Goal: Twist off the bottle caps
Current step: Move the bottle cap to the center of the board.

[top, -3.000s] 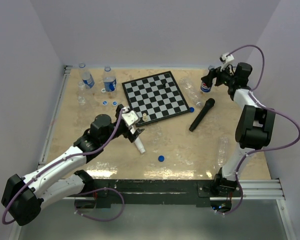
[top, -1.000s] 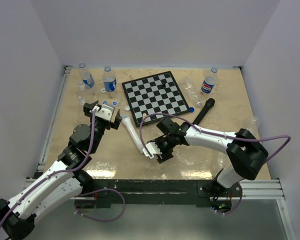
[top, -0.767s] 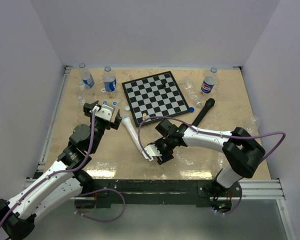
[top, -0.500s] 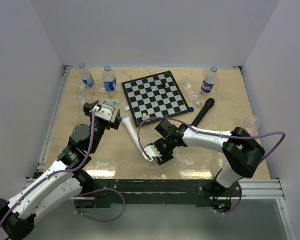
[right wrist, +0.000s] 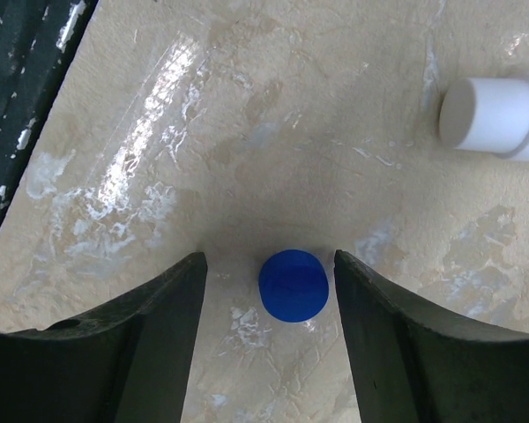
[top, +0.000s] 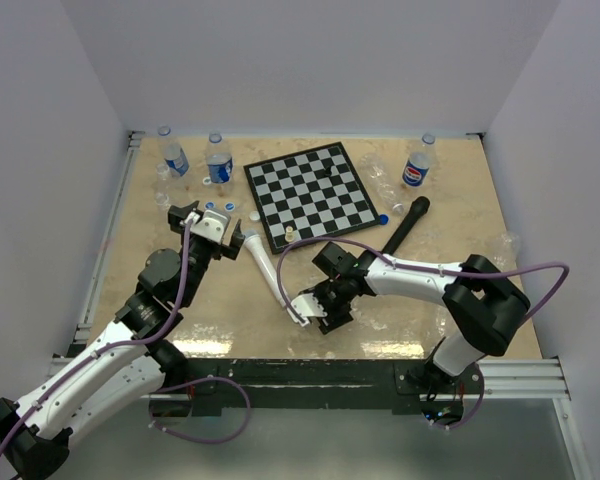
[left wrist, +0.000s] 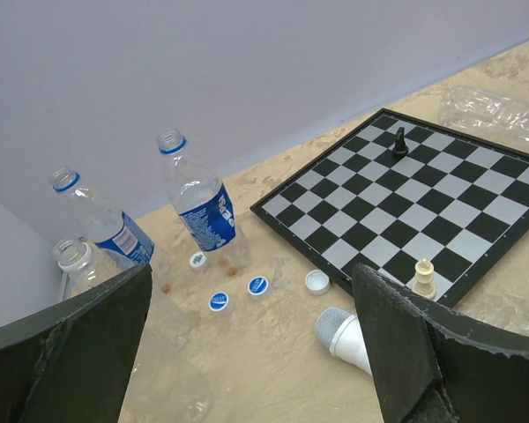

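In the right wrist view a blue bottle cap (right wrist: 293, 285) lies on the table between the fingers of my right gripper (right wrist: 266, 257), which is open and not touching it. From above, that right gripper (top: 315, 310) points down near the front edge and hides this cap. My left gripper (left wrist: 251, 270) is open and empty, held above the table; seen from the top, the left gripper (top: 205, 224) is at the left. Ahead of it stand uncapped bottles (left wrist: 203, 211) (left wrist: 106, 231) (left wrist: 78, 258), with loose caps (left wrist: 218, 300) (left wrist: 257, 285) (left wrist: 316, 281) beside them. A logo bottle (top: 416, 168) stands at the back right.
A chessboard (top: 310, 195) with a pale piece (left wrist: 422, 278) and a black piece (left wrist: 399, 141) lies at the back middle. A white microphone (top: 265, 268) lies between the arms, a black microphone (top: 404, 228) to the right. A clear bottle (top: 385, 185) lies beside the board.
Three seconds ago my right arm was at the back right; since then it has swung far toward the near left above the blue cap. The left arm has moved up and to the left.
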Tool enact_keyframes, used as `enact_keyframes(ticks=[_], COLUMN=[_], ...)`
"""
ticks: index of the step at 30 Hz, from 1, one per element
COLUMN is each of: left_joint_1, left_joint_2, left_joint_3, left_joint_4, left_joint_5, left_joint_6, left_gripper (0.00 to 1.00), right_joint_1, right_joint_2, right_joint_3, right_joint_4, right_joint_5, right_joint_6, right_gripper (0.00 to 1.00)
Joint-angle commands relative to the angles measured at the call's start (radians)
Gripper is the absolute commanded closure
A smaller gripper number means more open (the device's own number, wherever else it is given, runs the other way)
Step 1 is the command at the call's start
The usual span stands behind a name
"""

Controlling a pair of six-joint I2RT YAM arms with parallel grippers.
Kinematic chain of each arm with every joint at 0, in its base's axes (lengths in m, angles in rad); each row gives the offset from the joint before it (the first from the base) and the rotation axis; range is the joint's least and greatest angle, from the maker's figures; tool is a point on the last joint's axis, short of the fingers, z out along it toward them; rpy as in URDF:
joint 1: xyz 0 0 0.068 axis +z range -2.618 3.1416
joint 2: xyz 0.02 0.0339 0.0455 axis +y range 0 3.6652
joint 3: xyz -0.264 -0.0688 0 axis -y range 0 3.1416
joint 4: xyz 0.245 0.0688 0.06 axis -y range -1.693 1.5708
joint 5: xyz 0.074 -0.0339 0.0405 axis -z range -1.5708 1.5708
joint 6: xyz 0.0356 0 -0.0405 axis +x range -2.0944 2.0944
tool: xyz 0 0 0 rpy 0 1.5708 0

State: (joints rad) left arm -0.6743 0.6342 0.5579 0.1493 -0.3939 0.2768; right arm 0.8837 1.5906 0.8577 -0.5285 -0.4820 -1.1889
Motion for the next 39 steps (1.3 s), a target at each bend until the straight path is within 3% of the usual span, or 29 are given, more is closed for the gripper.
enact_keyframes(ticks=[1,27,29,36,39], left_joint_1=[0.005,0.005,0.005,0.005,0.005], left_joint_2=[-0.008,-0.010,-0.011,-0.019,-0.028], left_joint_3=[-0.004,-0.001,0.000,0.000,-0.001], left_joint_4=[0.038,0.036,0.036,0.035,0.030], left_joint_5=[0.013,0.030,0.032,0.033,0.038], left_joint_6=[0.005,0.001,-0.001,-0.002,-0.004], left_gripper=[0.00,0.00,0.00,0.00,0.00], right_joint_1=[0.003,-0.048,-0.054,-0.078,-0.156], right_joint_2=[0.009,0.002,-0.001,-0.010,-0.050], right_joint_3=[-0.006,-0.036,-0.036,-0.016,-0.002], right_joint_4=[0.044,0.050,0.048,0.022,-0.010], right_joint_5=[0.039,0.072,0.063,0.034,0.008], right_joint_6=[0.038,0.106,0.106,0.109,0.106], right_gripper=[0.36,0.46,0.50,0.80,0.83])
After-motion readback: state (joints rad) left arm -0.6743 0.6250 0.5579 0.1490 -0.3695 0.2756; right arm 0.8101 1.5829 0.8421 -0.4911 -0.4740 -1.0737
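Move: The blue bottle cap sits almost between my right fingertips, about 2 cm ahead of my right hand, 1 cm to its right and 1 cm below it. The white microphone's middle lies some 12 cm ahead and 14 cm to the left, at table level, and the board's centre about 30 cm ahead and 4 cm left. From my left hand the cap is roughly 25 cm to the right, 10 cm back and 28 cm down. I slide my right hand level, just above the table, about 2 cm forward and 1 cm to the right to centre its fingers on the blue cap, turning the wrist some 10 degrees clockwise. I draw the fingers in slowly at first, then shut them quickly near the end, so that they pinch the cap from both sides. ##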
